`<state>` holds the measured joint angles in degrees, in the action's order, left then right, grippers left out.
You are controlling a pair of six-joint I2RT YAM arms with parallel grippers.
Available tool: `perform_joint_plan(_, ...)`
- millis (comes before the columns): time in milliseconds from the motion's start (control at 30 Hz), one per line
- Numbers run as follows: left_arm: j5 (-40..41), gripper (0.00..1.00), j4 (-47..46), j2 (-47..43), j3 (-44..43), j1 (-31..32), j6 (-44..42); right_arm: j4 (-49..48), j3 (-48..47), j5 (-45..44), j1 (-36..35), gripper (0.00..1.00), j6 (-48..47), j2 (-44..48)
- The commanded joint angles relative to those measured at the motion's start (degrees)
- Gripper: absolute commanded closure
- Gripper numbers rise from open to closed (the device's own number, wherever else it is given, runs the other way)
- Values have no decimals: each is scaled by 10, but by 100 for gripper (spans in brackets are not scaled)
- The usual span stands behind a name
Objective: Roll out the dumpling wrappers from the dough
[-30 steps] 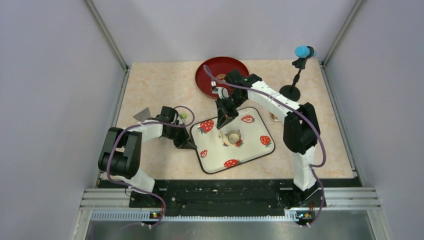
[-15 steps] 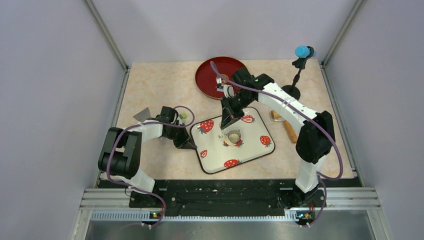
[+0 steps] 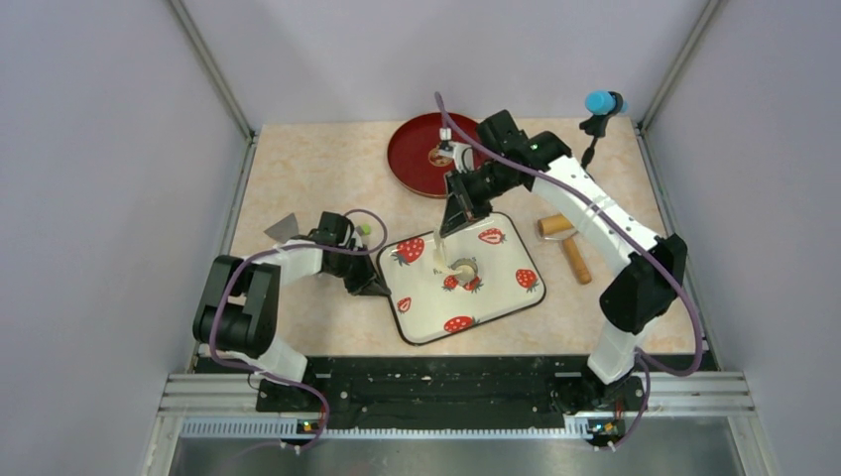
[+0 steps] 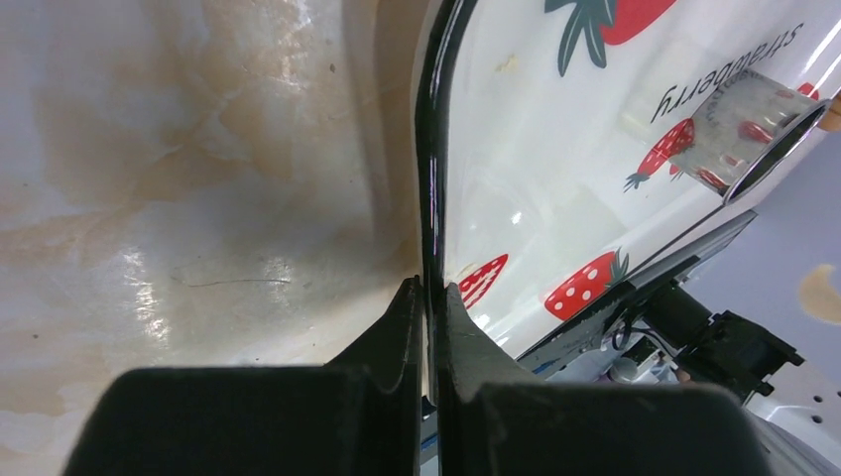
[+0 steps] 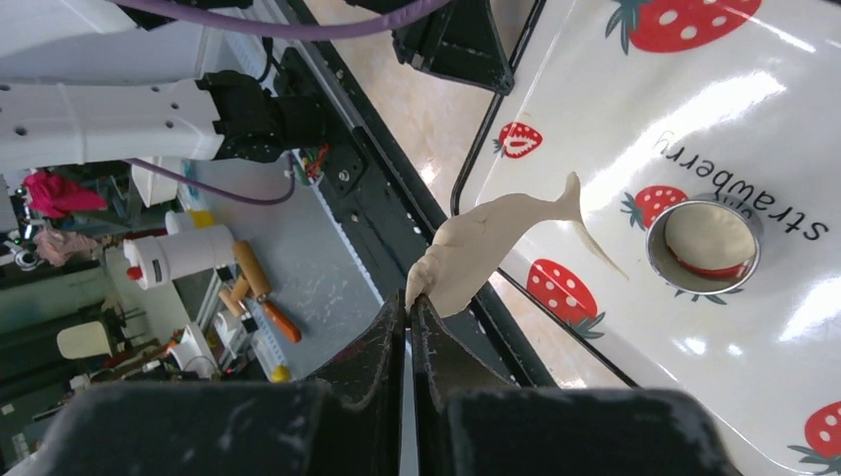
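Note:
A strip of pale dough (image 5: 486, 243) hangs from my right gripper (image 5: 409, 302), which is shut on its upper end. In the top view that gripper (image 3: 445, 228) hovers above the strawberry tray (image 3: 421, 297), and the dough (image 3: 438, 250) dangles toward it. A small metal ring (image 5: 751, 260) stands on the tray with a round dumpling wrapper (image 5: 706, 236) inside it. My left gripper (image 4: 428, 290) is shut on the tray's black left rim (image 4: 428, 178). The top view shows it (image 3: 380, 288) low at the tray's left edge.
A red plate (image 3: 421, 134) sits at the back, just behind the right arm. A tan wooden roller (image 3: 568, 246) lies right of the tray. A grey scraper (image 3: 283, 228) lies at the left. A black stand with a blue top (image 3: 600, 102) is at the back right.
My right gripper has risen and drawn back from the tray, lifting the dough strip away from the ring. The right arm swung right, uncovering the roller. The left arm has not moved.

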<state>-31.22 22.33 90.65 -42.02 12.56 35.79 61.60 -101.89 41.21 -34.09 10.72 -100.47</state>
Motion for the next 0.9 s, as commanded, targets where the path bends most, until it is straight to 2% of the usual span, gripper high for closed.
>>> perform_joint_plan(0, 102, 100, 46, -11, 27, 12, -60, 0, -58, 32, 28, 96, 5, 17)
perform_joint_plan(167, 112, 100, 50, -29, 27, 51, -77, -1, -85, 28, 44, 96, -1, -1)
perform_joint_plan(400, 141, 100, 64, -11, 4, 126, -81, 0, -124, 8, 63, 96, -7, -35)
perform_joint_plan(633, 154, 100, 72, -18, 2, 137, -67, 5, -165, -32, 80, 96, 6, -68)
perform_joint_plan(867, 170, 100, 76, -19, 7, 136, -21, 6, -106, -97, 116, 96, 7, -40)
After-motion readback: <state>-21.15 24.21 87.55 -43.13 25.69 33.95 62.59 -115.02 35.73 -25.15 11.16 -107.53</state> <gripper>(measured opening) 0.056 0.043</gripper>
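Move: The dough scrap hangs from the right fingers over the tray; the bare table it heads for is about 15 cm straight ahead and some 23 cm below. The cutter stands roughly 2 cm ahead of that hand and 4 cm to its right, about 21 cm down, and the red plate 31 cm straight ahead. For the left hand, gripping the tray's rim, the tray's middle is about 3 cm ahead and 14 cm right, the cutter 4 cm ahead and 14 cm right. The dough scrap, still pinched in the right fingers, is carried about 9 cm forward and some 3 cm right, off over the tray's far edge towards the plate, rising a little and then sinking slightly. The left hand keeps its grip on the tray's left rim and, after an initial tilt of the wrist, drags it back and to the right by about 4 cm, turning clockwise. ##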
